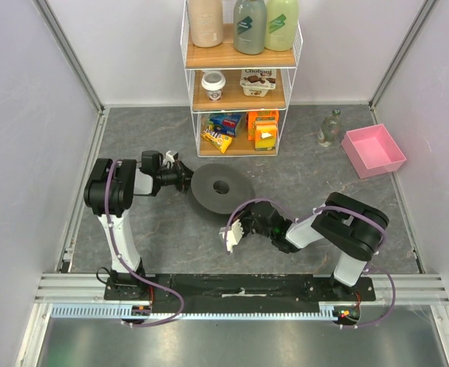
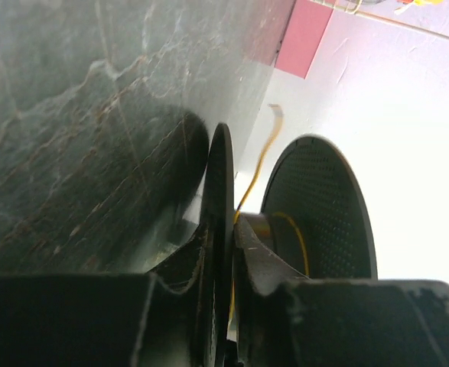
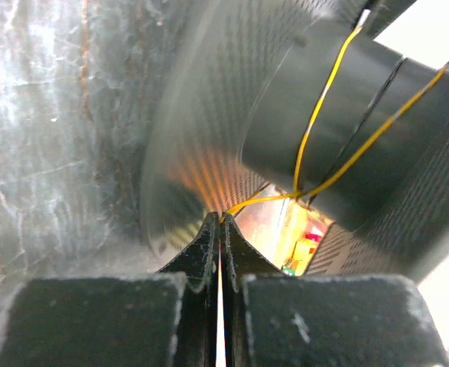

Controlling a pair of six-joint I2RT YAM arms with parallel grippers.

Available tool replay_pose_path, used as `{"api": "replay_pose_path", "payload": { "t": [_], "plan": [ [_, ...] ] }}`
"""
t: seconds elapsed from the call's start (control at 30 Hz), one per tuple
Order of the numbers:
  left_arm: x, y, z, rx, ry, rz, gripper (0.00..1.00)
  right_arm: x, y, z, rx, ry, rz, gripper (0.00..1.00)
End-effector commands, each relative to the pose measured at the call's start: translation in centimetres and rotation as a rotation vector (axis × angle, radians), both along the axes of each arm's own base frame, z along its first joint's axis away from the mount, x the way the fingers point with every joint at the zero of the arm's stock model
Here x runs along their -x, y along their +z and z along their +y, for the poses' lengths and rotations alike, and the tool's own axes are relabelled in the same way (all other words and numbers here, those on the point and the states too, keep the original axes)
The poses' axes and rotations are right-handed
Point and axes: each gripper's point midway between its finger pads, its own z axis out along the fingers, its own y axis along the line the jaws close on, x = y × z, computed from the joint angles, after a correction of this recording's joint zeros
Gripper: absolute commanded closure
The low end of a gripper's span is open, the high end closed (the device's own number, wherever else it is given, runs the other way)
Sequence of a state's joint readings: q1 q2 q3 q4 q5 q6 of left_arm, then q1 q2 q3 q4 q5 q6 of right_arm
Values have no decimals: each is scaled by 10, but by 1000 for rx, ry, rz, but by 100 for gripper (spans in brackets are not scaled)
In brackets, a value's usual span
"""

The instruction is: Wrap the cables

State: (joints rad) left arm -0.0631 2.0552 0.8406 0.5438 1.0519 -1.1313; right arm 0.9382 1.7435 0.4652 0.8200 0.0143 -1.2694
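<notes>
The dark grey spool [image 1: 222, 189] sits tilted on the stone table top. My left gripper [image 1: 184, 177] is at its left rim. In the left wrist view its fingers [image 2: 258, 256] straddle one thin flange [image 2: 219, 176] with a sliver of light beside it, so the left gripper [image 2: 228, 237] is narrowly open. The thin yellow cable [image 2: 261, 160] runs past to the core. My right gripper [image 1: 230, 228] is at the spool's near edge. It is shut [image 3: 222, 218] on the cable [image 3: 316, 122], which leads up in two strands over the round core [image 3: 346, 145].
A white wire shelf rack [image 1: 186, 84] with bottles, cups and snack packs stands behind the spool. A pink bin [image 1: 373, 149] and a small clear figure [image 1: 330, 128] sit at the back right. Grey walls close in both sides.
</notes>
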Motion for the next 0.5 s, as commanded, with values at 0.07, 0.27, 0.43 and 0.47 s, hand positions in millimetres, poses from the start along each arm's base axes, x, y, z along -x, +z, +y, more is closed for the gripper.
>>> {"api": "replay_pose_path", "payload": {
  "t": [0.07, 0.27, 0.43, 0.47],
  "plan": [
    [-25, 7, 9, -43, 19, -99, 73, 0, -9, 3, 29, 30, -7, 100],
    [-25, 2, 16, -101, 22, -97, 63, -9, -9, 0, 35, -11, -17, 100],
    [-29, 2, 29, -159, 51, -97, 54, -9, -8, 1, 28, -11, -19, 100],
    [-30, 3, 32, -173, 59, -99, 52, -10, -7, 1, 26, -11, -21, 100]
  ]
}}
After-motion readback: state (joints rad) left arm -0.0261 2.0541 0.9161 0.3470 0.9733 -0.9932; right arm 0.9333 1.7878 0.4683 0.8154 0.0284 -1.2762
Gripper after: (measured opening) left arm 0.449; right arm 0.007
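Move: The cable spool, hub roughly upright, has its middle about 10 cm to the left hand's right, 3 cm back and 2 cm higher. On the lower shelf, the yellow snack bag lies some 14 cm ahead of the left hand and 9 cm right, the orange box about 15 cm ahead and 24 cm right. From the right hand, the spool's middle is about 6 cm ahead, 8 cm left and 2 cm up. The left fingers, already slightly parted around the spool's lower flange, open about halfway and let go of its rim. That hand eases forward about 2 cm, then goes left about 2 cm and sinks slightly, backing off from the hub. The right hand keeps its pinch on the orange cable by the lower flange and sinks some 1.5 cm. ##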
